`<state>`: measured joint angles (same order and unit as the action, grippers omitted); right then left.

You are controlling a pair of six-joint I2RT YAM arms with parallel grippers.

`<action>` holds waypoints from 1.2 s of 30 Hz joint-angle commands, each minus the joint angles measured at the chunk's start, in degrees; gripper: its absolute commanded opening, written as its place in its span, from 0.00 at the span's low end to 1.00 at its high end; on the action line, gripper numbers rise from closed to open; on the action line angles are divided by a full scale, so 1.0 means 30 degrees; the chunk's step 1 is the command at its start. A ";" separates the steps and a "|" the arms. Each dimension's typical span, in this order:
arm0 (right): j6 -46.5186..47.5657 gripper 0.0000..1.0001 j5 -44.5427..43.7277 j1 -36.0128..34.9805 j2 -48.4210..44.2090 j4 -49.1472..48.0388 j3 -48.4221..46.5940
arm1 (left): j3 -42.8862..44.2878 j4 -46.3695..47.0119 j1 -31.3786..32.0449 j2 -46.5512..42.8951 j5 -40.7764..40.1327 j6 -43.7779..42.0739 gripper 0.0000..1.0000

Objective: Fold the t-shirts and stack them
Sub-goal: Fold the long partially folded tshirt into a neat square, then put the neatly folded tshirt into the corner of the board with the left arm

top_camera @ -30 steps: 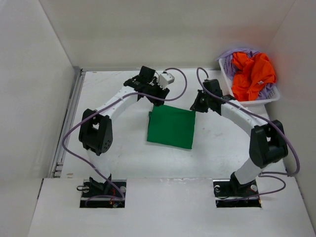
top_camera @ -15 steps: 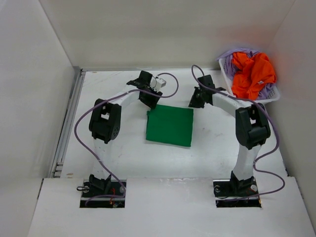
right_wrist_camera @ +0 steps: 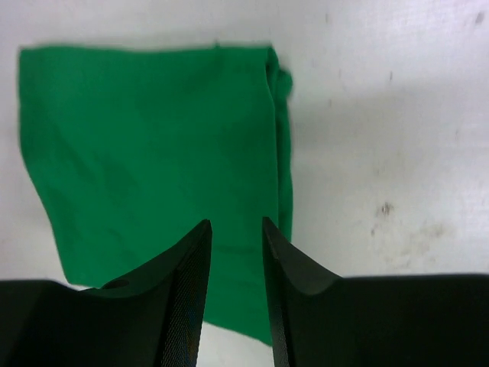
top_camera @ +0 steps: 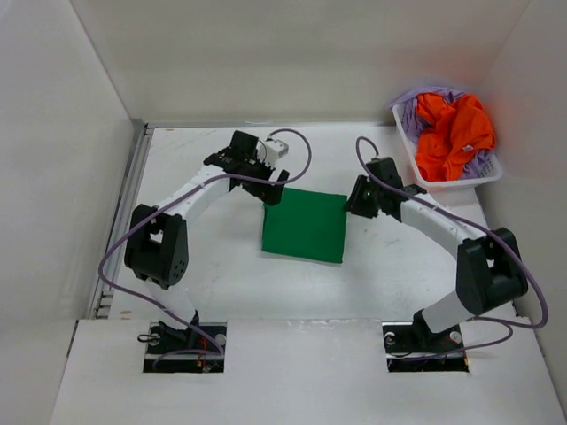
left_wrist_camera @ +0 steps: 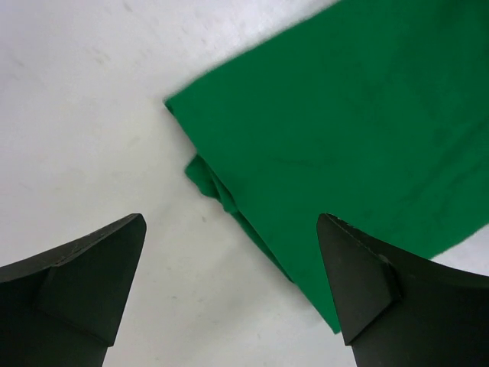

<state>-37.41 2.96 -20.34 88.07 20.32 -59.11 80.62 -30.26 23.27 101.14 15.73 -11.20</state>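
Note:
The green t-shirt [top_camera: 306,226] lies folded into a flat square in the middle of the table. My left gripper [top_camera: 273,191] hovers over its far left corner, wide open and empty. In the left wrist view the green t-shirt [left_wrist_camera: 367,130] fills the upper right, and the left gripper [left_wrist_camera: 231,219] straddles its folded edge. My right gripper [top_camera: 353,204] is at the far right corner. In the right wrist view the right gripper [right_wrist_camera: 236,222] is above the green t-shirt [right_wrist_camera: 145,153], its jaws a narrow gap apart and empty. The orange t-shirt [top_camera: 454,131] lies crumpled on the lavender t-shirt [top_camera: 413,112] in the basket.
The white mesh basket [top_camera: 461,183] stands at the far right corner of the table, against the right wall. White walls enclose the table on the left, back and right. A rail runs along the left edge [top_camera: 124,221].
Both arms have swung their elbows outward. The right gripper moved a little nearer, along the shirt's right corner. The left gripper shifted slightly. The green shirt has lain still for the last half second.

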 commanded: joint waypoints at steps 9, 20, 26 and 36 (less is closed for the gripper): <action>-0.1476 0.37 -0.0342 -0.0531 -0.4392 -0.0650 0.3677 | -0.1708 -0.0342 0.0169 0.2670 0.4073 0.3001 0.78; -0.0833 0.37 -0.0343 0.2075 -0.8028 0.0961 0.4119 | -0.0567 -0.0957 -0.0883 0.4166 0.4749 0.3382 0.06; -0.0071 0.37 -0.0225 0.3219 -0.7913 0.1518 0.3241 | 0.0781 -0.1192 -0.3956 0.4430 0.2905 0.3354 0.00; 0.0691 0.37 -0.0196 0.3133 -0.5337 0.1840 0.0869 | 0.6692 -0.1164 -1.0637 0.8028 -0.0169 0.0280 0.00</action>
<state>-37.06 2.72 -10.59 70.13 25.71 -52.36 93.84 -34.59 -4.97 121.91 20.40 -4.99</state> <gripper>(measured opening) 0.370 0.073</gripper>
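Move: From the open left hand, the folded green t-shirt's left edge, where it can be pinched, is about 6 cm back, 2 cm left and 11 cm below. The t-shirt's middle lies some 7 cm back and 13 cm right. From the right hand, that middle is about 4 cm back, 15 cm left and 9 cm below. The laundry basket stands roughly 20 cm ahead and 23 cm right of the right hand, its middle a little lower. Left hand sinks back 10 cm, pinches the t-shirt's left edge, drags it some 25 cm left-forward; right hand withdraws. ##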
